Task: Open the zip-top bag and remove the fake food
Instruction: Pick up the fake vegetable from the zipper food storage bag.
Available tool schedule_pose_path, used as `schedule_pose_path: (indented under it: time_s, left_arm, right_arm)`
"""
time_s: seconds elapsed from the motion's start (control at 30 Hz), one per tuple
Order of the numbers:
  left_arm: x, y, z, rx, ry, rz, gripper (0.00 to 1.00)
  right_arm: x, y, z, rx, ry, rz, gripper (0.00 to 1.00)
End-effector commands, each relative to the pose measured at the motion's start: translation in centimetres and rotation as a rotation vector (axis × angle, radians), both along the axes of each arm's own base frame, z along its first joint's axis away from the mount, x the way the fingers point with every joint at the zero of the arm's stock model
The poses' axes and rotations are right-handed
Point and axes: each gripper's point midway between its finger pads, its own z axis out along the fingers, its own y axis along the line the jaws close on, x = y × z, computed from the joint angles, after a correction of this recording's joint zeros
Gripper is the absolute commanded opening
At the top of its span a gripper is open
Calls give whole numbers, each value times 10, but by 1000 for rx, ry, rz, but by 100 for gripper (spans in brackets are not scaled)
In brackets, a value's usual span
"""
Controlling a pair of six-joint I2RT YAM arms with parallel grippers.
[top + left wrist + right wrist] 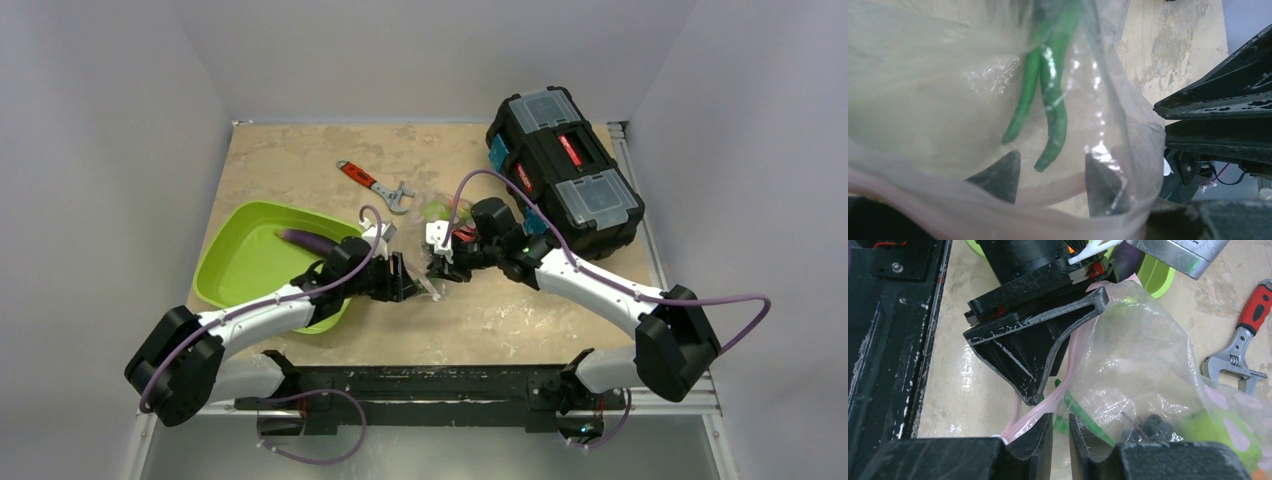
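The zip-top bag (436,212) lies mid-table between my two grippers, clear and crinkled (1138,355). Its pink zip strip (1074,351) runs past the left arm's black finger (1043,340) and out beyond my right gripper's left fingertip. The right gripper (1060,415) (440,268) has its jaws a narrow slit apart, nothing clearly pinched. The left gripper (1053,154) (404,285) stands open with bag film (923,100) draped over it and the strip (1053,192) crossing the gap. Fake food in the bag: green pods (1054,100), a dark berry cluster (1150,425). A purple eggplant (305,240) lies in the tray.
The green tray (235,275) sits at the left, under my left arm. A red-handled wrench (375,183) (1243,345) lies behind the bag. A black toolbox (565,170) stands at the back right. The dark base rail (430,385) runs along the near edge.
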Motion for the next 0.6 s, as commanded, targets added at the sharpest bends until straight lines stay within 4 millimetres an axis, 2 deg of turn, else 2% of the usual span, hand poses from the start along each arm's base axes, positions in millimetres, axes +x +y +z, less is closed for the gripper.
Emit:
schedule_pose_path:
  time_s: [0.0, 0.13, 0.57]
  left_arm:
    - [-1, -8, 6, -42, -25, -25, 50]
    - [-3, -8, 4, -50, -19, -21, 50]
    - [-7, -9, 0, -70, -5, -13, 51]
  right_arm:
    - [-8, -2, 4, 6, -42, 69, 18]
    - [-13, -5, 5, 1, -55, 102, 23]
    - [-24, -19, 13, 1, -87, 184, 49]
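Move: Just beyond the left hand, half-open at the bag's mouth, lie the green peppers, their middle about 4 cm ahead, 4 cm to its right and 3 cm lower. The dark grapes are some 7 cm farther out than the peppers, and the light green vegetable about 16 cm ahead of the left hand and 4 cm to its right; the tray's middle is roughly 26 cm to its left and 5 cm ahead. From the right hand, the peppers are almost straight below, some 8 cm down, 1 cm ahead and 1 cm left. Opening from nearly shut to almost half-way, the right fingers let go of the bag's edge; the hand draws back and to its right, about 1.5 cm each way, dipping slightly before rising again and turning some 5 to 10 degrees counter-clockwise. Meanwhile the left hand eases down and back about 1 cm each, its half-open fingers still under the bag's film beside the pepper ends. ##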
